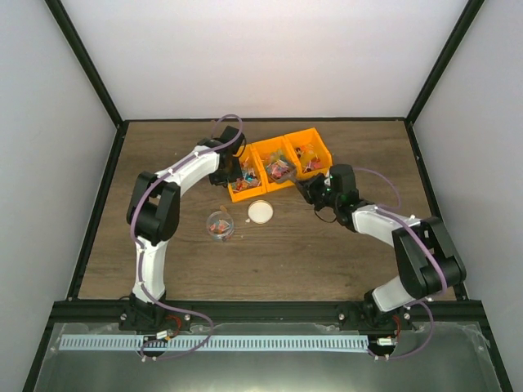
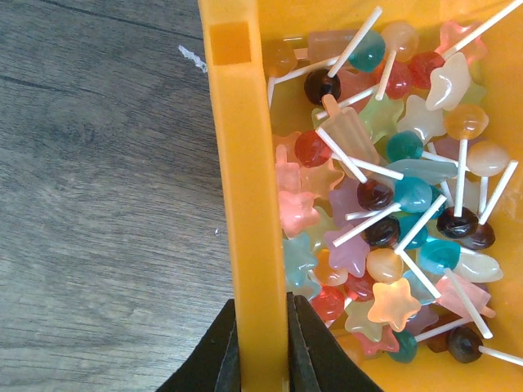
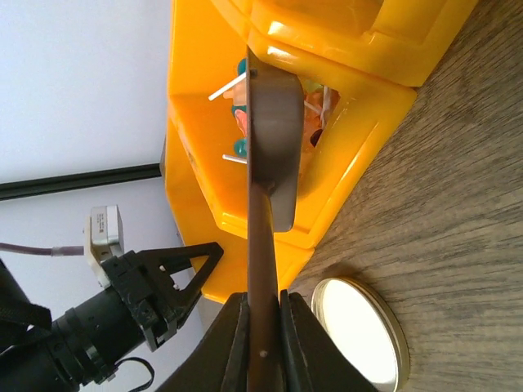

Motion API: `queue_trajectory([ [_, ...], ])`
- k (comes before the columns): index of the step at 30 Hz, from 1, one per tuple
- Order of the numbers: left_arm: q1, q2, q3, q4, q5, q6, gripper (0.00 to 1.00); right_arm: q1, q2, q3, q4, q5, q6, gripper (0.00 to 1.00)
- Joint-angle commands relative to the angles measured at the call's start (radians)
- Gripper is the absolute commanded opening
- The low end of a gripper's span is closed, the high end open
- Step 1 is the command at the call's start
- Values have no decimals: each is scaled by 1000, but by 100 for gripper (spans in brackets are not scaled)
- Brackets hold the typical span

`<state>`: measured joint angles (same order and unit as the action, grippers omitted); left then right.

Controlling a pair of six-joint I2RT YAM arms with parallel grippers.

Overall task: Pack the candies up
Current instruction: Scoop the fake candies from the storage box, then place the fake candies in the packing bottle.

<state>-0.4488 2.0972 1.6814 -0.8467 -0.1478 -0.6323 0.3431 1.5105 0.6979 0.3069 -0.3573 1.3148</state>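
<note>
The candies (image 2: 392,196) are small glossy sweets in red, teal, orange and pale colours, many on white sticks, heaped in the left compartment of an orange bin (image 2: 245,163). My left gripper (image 2: 261,306) is shut on that bin's left wall, one finger outside and one inside. From above, the three orange bin compartments (image 1: 288,140) lie side by side, all holding candies (image 1: 280,167). My right gripper (image 3: 262,298) is shut on the handle of a brown scoop (image 3: 274,147), whose head is at the front rim of the bin (image 3: 212,122). A clear jar (image 1: 219,224) holds a few candies.
A round cream lid (image 1: 260,211) lies flat on the wooden table between the jar and the bins; it also shows just right of the scoop handle as the lid (image 3: 359,331). Black frame posts and pale walls surround the table.
</note>
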Motion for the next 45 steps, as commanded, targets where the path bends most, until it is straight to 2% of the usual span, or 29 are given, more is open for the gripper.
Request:
queue_trajectory([
  [1, -7, 26, 19, -11, 12, -4, 4, -23, -74, -28, 33, 3, -33, 1],
  [7, -7, 5, 13, -14, 1, -1, 4, -66, -140, -82, 71, -23, -35, 1],
  [9, -7, -1, 13, -16, -4, -1, 8, -73, -165, -97, 71, -27, -40, 1],
  [15, -7, -21, 9, -25, -20, 0, 30, -80, -238, -146, 114, -70, -68, 1],
  [24, -7, -137, -57, 19, -33, -8, 47, -80, -372, -203, 100, -154, -137, 1],
  [32, 3, -263, -171, 39, -41, -34, 49, -62, -458, -311, 172, -313, -120, 1],
  [39, 39, -383, -393, 106, -19, -61, 47, 44, -529, -382, 165, -326, -159, 1],
  [45, 71, -464, -529, 148, -25, -61, 47, 144, -551, -375, 129, -291, -215, 1],
])
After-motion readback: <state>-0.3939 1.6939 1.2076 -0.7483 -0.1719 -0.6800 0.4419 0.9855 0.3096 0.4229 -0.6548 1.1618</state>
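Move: From the right hand, which holds the loaded scoop, the storage box (clear round jar) lies about 21 cm left, 10 cm back and 9 below; the white lid is 10 cm left and 5 back, the bin's middle compartment 4 cm left and 10 ahead. From the left hand, still pinching the bin's left wall, the storage box is about 15 cm back, 2 left; the left compartment's middle is 5 cm right, 1 ahead. Keeping its grip on the scoop handle, the right hand carries the candies back about 15 cm from the bin, rising some 6 cm and edging right before swinging left, while it turns about 25 degrees counter-clockwise to bring the blade towards the storage box. The left hand opens, lets go of the bin wall, lifts clear, then draws back and left, sinking again. ##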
